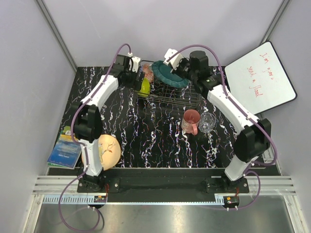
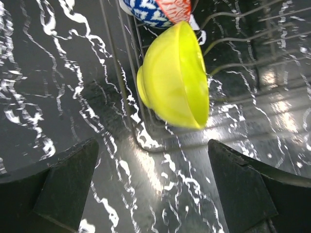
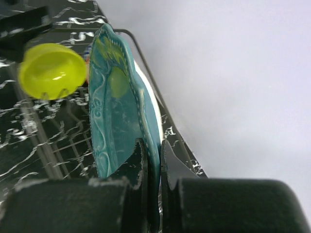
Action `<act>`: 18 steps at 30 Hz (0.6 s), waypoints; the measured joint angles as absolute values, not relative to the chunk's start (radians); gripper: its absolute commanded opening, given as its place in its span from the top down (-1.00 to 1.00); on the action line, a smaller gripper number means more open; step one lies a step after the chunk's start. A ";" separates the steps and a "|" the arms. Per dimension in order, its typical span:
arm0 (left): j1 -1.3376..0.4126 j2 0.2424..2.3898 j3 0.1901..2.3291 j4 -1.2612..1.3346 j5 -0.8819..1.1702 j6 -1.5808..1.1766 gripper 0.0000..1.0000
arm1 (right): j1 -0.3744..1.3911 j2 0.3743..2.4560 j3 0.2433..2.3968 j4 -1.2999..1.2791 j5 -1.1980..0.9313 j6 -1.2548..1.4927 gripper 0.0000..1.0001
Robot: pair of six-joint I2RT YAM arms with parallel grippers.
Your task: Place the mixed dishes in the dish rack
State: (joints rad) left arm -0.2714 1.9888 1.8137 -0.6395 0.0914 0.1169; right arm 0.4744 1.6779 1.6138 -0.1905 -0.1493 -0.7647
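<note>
The dish rack (image 1: 177, 97) stands at the back middle of the table. My right gripper (image 3: 153, 155) is shut on the rim of the teal plate (image 3: 116, 111), holding it on edge over the rack's back end (image 1: 167, 74). A white rim (image 3: 151, 95) shows just behind it. The lime-yellow bowl (image 2: 177, 77) lies on its side at the rack's left end, with a red and blue patterned bowl (image 2: 158, 9) beyond it. My left gripper (image 2: 153, 189) hangs open just short of the yellow bowl, nothing between its fingers. The pink mug (image 1: 191, 121), clear glass (image 1: 207, 122) and peach floral plate (image 1: 108, 151) stand on the table.
A blue-green book (image 1: 65, 150) lies at the near left edge, beside the left arm's base. A white board with red writing (image 1: 260, 82) leans at the back right. Grey walls close in the table on three sides.
</note>
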 measured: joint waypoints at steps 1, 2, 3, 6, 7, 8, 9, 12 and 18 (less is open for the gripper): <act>-0.271 2.008 1.814 -0.632 0.089 0.110 -0.98 | 0.463 1.695 1.620 -0.175 -0.149 -0.763 1.00; -0.271 2.024 1.814 -0.632 0.088 0.105 -0.98 | 0.451 1.714 1.627 -0.160 -0.150 -0.762 1.00; -0.271 2.044 1.814 -0.631 0.086 0.103 -0.98 | 0.441 1.736 1.634 -0.141 -0.150 -0.762 1.00; -0.271 2.070 1.810 -0.601 0.084 0.096 -0.98 | 0.418 1.787 1.652 -0.109 -0.150 -0.759 1.00; -0.271 2.070 1.804 -0.593 0.082 0.096 -0.98 | 0.413 1.804 1.657 -0.098 -0.150 -0.758 1.00; -0.271 2.070 1.801 -0.586 0.081 0.098 -0.98 | 0.410 1.821 1.662 -0.088 -0.150 -0.757 1.00; -0.270 2.070 1.795 -0.576 0.082 0.100 -0.98 | 0.409 1.834 1.663 -0.077 -0.150 -0.756 1.00; -0.269 2.070 1.769 -0.539 0.083 0.102 -0.98 | 0.409 1.863 1.663 -0.059 -0.160 -0.756 1.00; -0.265 2.038 1.676 -0.425 0.102 0.110 -0.98 | 0.409 1.889 1.663 -0.023 -0.178 -0.768 1.00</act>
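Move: Just ahead of the open left hand sits the yellow bowl in the rack, roughly 5 cm farther out, 4 cm to its right and 5 cm lower, with the patterned bowl about 7 cm beyond the yellow one. The right hand holds the teal plate; its rack slot lies some 7 cm ahead, 5 cm left and 16 cm below. The white plate stands about 3 cm beyond that slot and 2 cm farther left; the yellow bowl is about 5 cm ahead, 16 cm left and 20 cm below this hand. Carrying the teal plate still pinched by its edge, the right hand goes forward some 7 cm and sinks about 5 cm towards the slot by the white plate, forward first and then mostly down, easing off at the end. The left hand drops about 5 cm and edges slightly forward, fingers staying wide, bringing its right finger close over the yellow bowl's near rim; contact can't be seen. ##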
